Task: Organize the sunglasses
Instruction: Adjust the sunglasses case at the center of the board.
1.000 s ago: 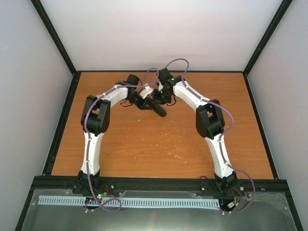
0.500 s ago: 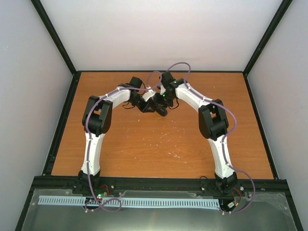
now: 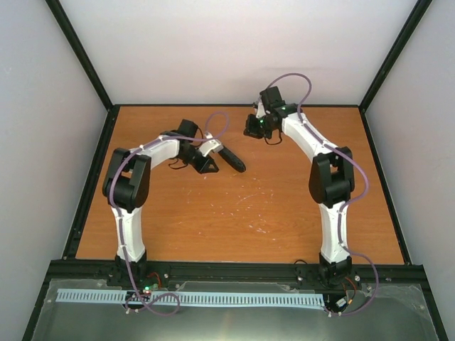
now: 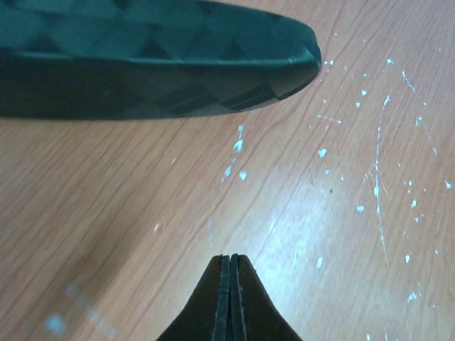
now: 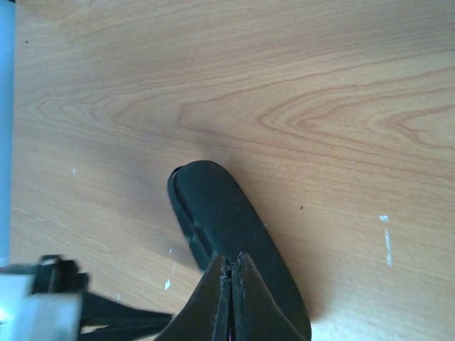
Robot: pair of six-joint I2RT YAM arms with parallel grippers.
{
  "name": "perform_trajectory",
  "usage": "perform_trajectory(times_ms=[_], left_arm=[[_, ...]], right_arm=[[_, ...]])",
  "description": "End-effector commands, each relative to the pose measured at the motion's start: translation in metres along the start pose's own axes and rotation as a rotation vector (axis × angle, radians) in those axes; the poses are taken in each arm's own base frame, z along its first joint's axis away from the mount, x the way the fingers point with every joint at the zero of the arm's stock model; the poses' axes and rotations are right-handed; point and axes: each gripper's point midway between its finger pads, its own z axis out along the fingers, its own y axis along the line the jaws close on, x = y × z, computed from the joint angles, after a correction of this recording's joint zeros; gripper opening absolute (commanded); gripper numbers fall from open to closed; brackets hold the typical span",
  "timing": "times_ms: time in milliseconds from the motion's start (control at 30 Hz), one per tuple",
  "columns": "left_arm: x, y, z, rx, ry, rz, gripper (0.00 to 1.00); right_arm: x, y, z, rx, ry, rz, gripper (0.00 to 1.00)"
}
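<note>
The black oblong case (image 3: 232,160) lies closed on the wooden table, left of centre towards the back. The sunglasses are not in view in any frame. My left gripper (image 3: 211,168) is shut and empty, low over the table just left of the case. In the left wrist view its tips (image 4: 229,259) are pressed together, with the case (image 4: 142,64) a short way ahead. My right gripper (image 3: 250,133) is shut and empty, raised behind and to the right of the case. In the right wrist view its tips (image 5: 232,259) hang above the case (image 5: 227,227).
The table (image 3: 284,206) is orange-brown wood with pale scuff marks, walled on three sides by black posts and white panels. Part of the left arm (image 5: 43,298) shows at the bottom left of the right wrist view.
Both grippers were together at the case and have drawn apart. The right arm has pulled back and up to the right, the left arm has swung left. The case stays on the table.
</note>
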Motion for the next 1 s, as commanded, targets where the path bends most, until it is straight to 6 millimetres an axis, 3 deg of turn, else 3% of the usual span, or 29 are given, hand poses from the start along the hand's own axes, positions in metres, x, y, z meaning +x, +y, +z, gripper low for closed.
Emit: perform_trajectory(times_ms=[0,100,267,567,733,833,967], left_arm=[[-0.004,0.013,-0.044,-0.076,-0.092,-0.019,0.01],[0.007,0.024,-0.062,-0.126,-0.103,-0.042,0.01],[0.012,0.028,-0.073,-0.148,-0.118,-0.065,0.0],[0.009,0.029,-0.07,-0.134,-0.147,-0.079,0.01],[0.01,0.028,-0.069,-0.136,-0.151,-0.071,0.01],[0.01,0.028,-0.07,-0.14,-0.154,-0.066,0.01],[0.0,0.026,-0.085,-0.168,-0.199,-0.061,0.01]], right_arm=[[0.02,0.002,0.037,0.013,0.092,-0.021,0.04],[0.027,-0.004,0.054,0.06,0.117,-0.019,0.03],[0.034,-0.016,0.076,0.086,0.139,0.011,0.04],[0.071,0.003,0.102,0.063,0.24,-0.05,0.04],[0.091,0.021,0.103,0.049,0.282,-0.102,0.04],[0.098,0.021,0.098,0.066,0.291,-0.11,0.03],[0.084,0.024,0.067,0.106,0.219,-0.123,0.04]])
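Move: About 5 cm to the right hand's left, 3 cm nearer the base and some 12 cm below it lies the closed black sunglasses case, slanting from far left to near right. From the left hand the case's middle is roughly 5 cm ahead, 6 cm to the right and 2 cm lower. The board close around the case is bare. Dropping about 9 cm beside the case's far right side while easing left, the right hand with shut fingers then sweeps back and left at low height, pushing the case along by that long side, their tips still against it at the end. Meanwhile the shut left hand draws off some 7 cm left, rising slightly and turning about 10 degrees counter-clockwise, then stays clear. ##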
